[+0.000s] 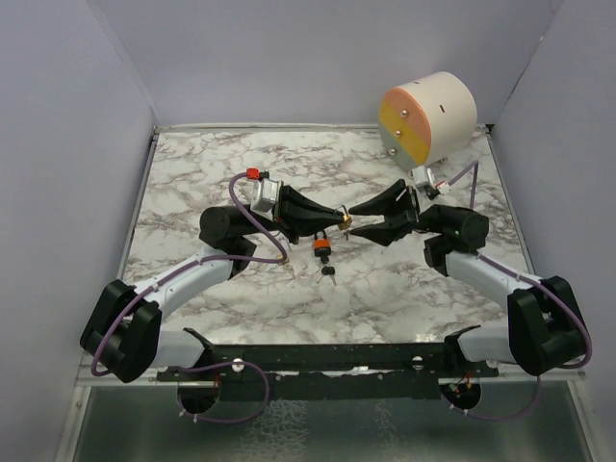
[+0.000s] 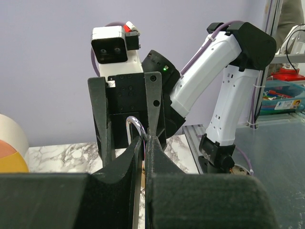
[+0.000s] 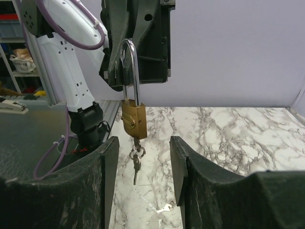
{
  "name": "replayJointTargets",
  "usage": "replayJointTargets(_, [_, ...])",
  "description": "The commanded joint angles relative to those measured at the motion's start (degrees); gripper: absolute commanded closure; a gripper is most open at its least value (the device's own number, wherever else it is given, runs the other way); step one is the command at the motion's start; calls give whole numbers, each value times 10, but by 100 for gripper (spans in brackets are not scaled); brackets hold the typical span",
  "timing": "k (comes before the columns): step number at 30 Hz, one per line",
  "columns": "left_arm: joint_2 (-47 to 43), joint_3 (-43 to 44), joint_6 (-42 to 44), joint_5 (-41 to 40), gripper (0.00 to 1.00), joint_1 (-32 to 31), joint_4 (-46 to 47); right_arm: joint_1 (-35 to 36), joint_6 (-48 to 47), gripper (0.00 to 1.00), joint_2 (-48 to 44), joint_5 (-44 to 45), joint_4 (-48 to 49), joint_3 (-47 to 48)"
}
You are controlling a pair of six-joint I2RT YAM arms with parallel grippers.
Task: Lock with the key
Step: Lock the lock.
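My left gripper (image 1: 339, 218) is shut on the steel shackle (image 2: 135, 127) of a brass padlock (image 3: 133, 119) and holds it hanging above the table. In the top view the padlock (image 1: 345, 225) shows as a small brass spot between the two grippers. A key (image 3: 137, 142) sits in the keyhole at its bottom, and a ring with a second key (image 3: 136, 168) dangles from it. My right gripper (image 3: 142, 145) is open, facing the padlock, with the padlock's bottom and the keys just beyond its fingertips. It shows open in the top view (image 1: 358, 218) too.
A second padlock with an orange and black body (image 1: 320, 249) and its key (image 1: 328, 272) lie on the marble table (image 1: 192, 183) below the grippers. A loose silver key (image 3: 164, 208) lies on the table. A cream cylinder with an orange-yellow face (image 1: 428, 120) stands back right.
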Motion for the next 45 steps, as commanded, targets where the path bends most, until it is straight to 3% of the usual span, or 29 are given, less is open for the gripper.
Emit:
replayJointTargets(1, [-9, 22, 10, 5, 100, -5, 5, 12, 3, 54, 5, 9, 28, 21])
replayJointTargets(24, [-31, 43, 63, -2, 100, -5, -57, 34, -46, 59, 15, -2, -41, 31])
replayJointTargets(33, [-32, 42, 67, -5, 100, -6, -62, 34, -48, 73, 16, 3, -44, 34])
replayJointTargets(37, [-31, 42, 67, -8, 100, -5, -62, 37, -50, 98, 16, 6, -50, 38])
replayJointTargets(45, [-43, 56, 107, -20, 100, -5, -81, 39, -97, 99, 5, 14, -110, 32])
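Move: The key in the padlock's underside, which the right hand goes for, is about 2 cm to its left, level fore and aft, and about 1 cm below. The padlock body is some 2 cm straight above that key; the spare key hangs about 3 cm below it. On the table, the black padlock lies roughly 7 cm ahead, 6 cm left and 30 cm below. From the left hand, the key is about 5 cm below and 1 cm right. Leftward, easing in by about 2 cm with a small swing back and forward again, the half-open right fingers go round the key just under the padlock body, sink slightly, then close fully and pinch it. The left hand keeps its grip on the shackle, holding the padlock almost still while rising about half a centimetre. ##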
